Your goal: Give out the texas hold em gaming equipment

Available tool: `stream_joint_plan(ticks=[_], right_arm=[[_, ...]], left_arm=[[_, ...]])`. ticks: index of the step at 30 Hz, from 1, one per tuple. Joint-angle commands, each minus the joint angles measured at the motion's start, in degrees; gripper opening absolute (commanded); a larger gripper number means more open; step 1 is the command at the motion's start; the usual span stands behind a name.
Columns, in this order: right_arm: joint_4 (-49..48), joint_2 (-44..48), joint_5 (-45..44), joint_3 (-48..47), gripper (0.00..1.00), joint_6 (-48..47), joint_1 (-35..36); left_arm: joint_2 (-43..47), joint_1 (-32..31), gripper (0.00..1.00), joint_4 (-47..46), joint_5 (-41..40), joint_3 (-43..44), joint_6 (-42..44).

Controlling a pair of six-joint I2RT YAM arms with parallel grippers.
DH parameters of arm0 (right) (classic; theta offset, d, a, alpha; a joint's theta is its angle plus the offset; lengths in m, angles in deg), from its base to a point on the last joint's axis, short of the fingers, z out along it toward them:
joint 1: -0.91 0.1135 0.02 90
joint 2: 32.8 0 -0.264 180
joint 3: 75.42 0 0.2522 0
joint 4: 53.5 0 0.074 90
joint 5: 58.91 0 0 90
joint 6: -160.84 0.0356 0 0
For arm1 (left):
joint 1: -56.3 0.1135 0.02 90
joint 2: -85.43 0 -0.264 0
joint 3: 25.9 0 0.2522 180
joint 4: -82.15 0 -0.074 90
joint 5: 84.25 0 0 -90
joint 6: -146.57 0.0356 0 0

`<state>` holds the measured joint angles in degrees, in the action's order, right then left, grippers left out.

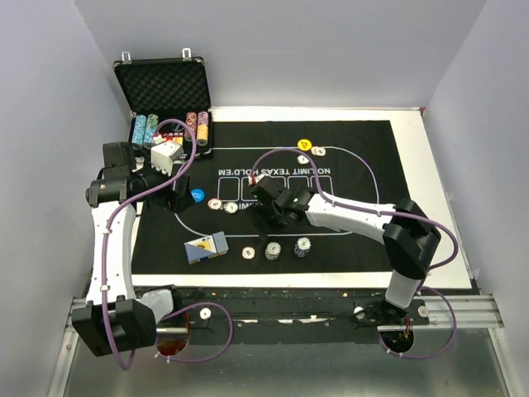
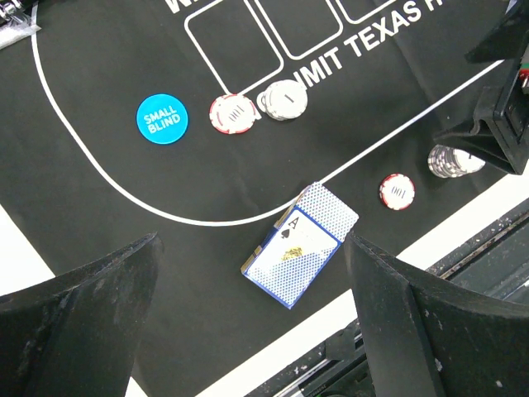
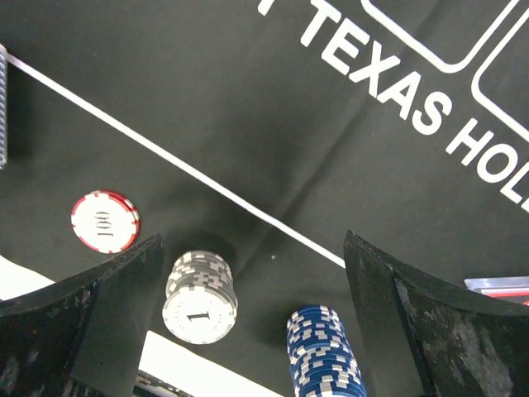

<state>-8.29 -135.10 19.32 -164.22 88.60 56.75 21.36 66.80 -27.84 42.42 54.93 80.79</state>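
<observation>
A blue-backed deck of playing cards [image 1: 207, 247] lies at the mat's near left, an ace showing on it [image 2: 302, 252]. My left gripper [image 2: 252, 240] hovers open above the mat, with the deck below between its fingers, untouched. The blue "small blind" button [image 2: 162, 119] and two chip piles [image 2: 232, 113] [image 2: 283, 100] lie farther in. My right gripper [image 3: 252, 240] is open above a grey-white chip stack [image 3: 200, 296] and a blue chip stack [image 3: 324, 351], holding nothing. A red "100" chip [image 3: 105, 221] lies to their left. A yellow button [image 1: 304, 145] sits at the mat's far side.
The black mat [image 1: 347, 141] covers most of the table. An open foam-lined case [image 1: 157, 87] with rows of chips stands at the far left corner, close to my left arm. Two more chips [image 1: 318, 151] lie by the yellow button. White walls enclose the table.
</observation>
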Motion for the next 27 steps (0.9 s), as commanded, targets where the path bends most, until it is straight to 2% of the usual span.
stream_joint_plan(ticks=[1, 14, 27], right_arm=[[-0.77, 3.07, 2.36, 2.79, 0.96, 1.58, 1.29], [0.28, -0.79, 6.23, 4.21, 0.96, 1.31, 6.39], [0.46, -3.08, 5.18, 5.88, 0.93, 1.75, 6.83]], left_arm=[[1.49, 0.40, 0.99, 0.44, 0.25, -0.10, 0.21], [1.93, 0.48, 0.99, 0.79, 0.07, 0.34, 0.12], [1.50, 0.40, 0.99, 0.79, 0.16, 0.87, 0.12]])
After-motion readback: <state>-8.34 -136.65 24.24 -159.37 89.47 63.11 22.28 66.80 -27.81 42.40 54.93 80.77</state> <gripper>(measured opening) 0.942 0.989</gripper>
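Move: The grey chip stack is about 7 cm back from my right hand, barely 1 cm to its left and some 5 cm below. The red 100 chip lies flat roughly 7 cm farther left of that stack and level with it; the blue chip stack stands about 9 cm to its right and 1 cm farther out. From my left hand the grey stack is some 24 cm to the right, 8 cm back and 18 cm below. I bring my empty right hand back towards the grey chip stack, about 6 cm in all, sinking a little at first; then, as the backward travel eases off, I lower more steeply, some 4 cm altogether. My wrist turns and tips just under 10 degrees, counter-clockwise and towards straight down, with the fingers kept wide open to either side of the grey stack. ##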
